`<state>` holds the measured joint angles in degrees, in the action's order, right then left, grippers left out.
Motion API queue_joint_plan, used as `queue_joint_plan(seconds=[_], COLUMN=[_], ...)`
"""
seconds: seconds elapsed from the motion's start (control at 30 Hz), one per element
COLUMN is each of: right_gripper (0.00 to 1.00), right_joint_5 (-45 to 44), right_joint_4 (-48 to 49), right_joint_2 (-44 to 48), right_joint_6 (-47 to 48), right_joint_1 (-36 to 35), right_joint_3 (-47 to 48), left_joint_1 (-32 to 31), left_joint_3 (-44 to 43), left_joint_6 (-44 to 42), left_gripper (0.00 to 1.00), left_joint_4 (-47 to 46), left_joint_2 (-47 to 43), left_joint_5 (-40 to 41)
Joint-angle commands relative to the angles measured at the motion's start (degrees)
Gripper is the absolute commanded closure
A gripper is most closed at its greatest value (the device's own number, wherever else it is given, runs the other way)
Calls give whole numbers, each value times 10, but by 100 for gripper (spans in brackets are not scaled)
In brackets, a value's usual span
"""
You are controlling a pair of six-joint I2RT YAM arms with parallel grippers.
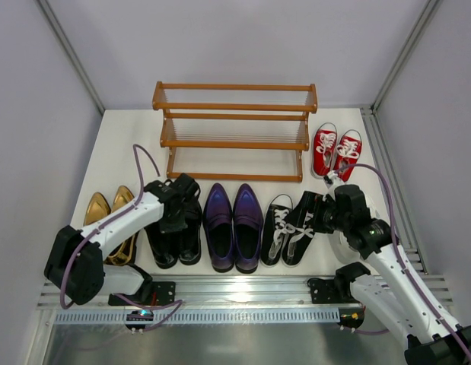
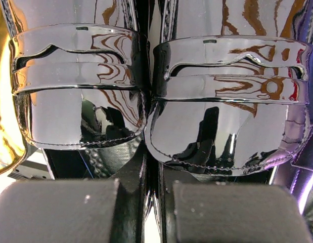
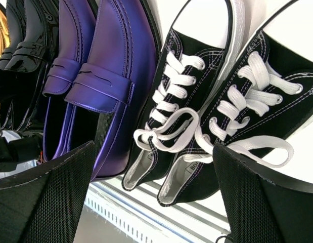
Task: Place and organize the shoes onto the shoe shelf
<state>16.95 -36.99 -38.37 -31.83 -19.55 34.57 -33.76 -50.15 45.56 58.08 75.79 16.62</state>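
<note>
The orange-brown shoe shelf stands empty at the back of the table. In front of it lie, in a row, gold loafers, glossy black dress shoes, purple loafers and black-and-white sneakers. Red sneakers sit to the right of the shelf. My left gripper is down between the two black dress shoes. In the left wrist view it is shut, pinching their touching inner walls. My right gripper hangs open just above the laced sneakers, holding nothing.
Grey walls close in the table on the left, right and back. A metal rail runs along the near edge by the arm bases. A white shape shows under the right arm. The purple loafers lie just left of the right gripper.
</note>
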Motion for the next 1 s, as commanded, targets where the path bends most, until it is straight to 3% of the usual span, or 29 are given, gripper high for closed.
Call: queue_joint_plan(seconds=[0.0, 0.3, 0.57, 0.73, 0.97], right_gripper=[3, 3, 3, 3, 3], right_joint_5=[-10, -9, -2, -5, -8], right_joint_4=[23, 39, 55, 54, 55], right_joint_2=[5, 8, 0, 3, 7], right_joint_6=[-5, -9, -10, -10, -12], right_joint_1=[-4, -4, -4, -4, -4], right_joint_3=[-3, -21, -27, -26, -24], left_joint_1=[-1, -44, -45, -45, -45], left_joint_3=[10, -83, -191, -229, -285], left_joint_6=[1, 13, -19, -64, -121], left_gripper=[100, 100, 100, 100, 100], left_joint_4=[-40, 85, 150, 135, 110], left_joint_2=[22, -80, -97, -81, -15], left_joint_5=[-9, 31, 68, 50, -53])
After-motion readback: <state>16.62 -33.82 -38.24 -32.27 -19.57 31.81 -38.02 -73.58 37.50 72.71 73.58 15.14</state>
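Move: Pinched already in the shut left fingers are the touching inner sides of the two black loafers, the pair's middle right at the hand. The shoe shelf's middle lies about 30 cm ahead, 20 cm to the right and some 12 cm higher. At about hand height and level fore and aft, the purple loafers stand roughly 19 cm to the right, the gold shoes 19 cm to the left. From the right hand the shelf's middle is about 30 cm ahead, 20 cm left and 4 cm up. Lifting the black loafers about 11 cm, the left hand keeps its pinch on their inner sides. It eases back and right by about a centimetre as the rise starts, then climbs with a drift forward; near the top it carries on right and a little forward towards the shelf, turning some 10 degrees clockwise, with the fingertips swung slightly forward. ##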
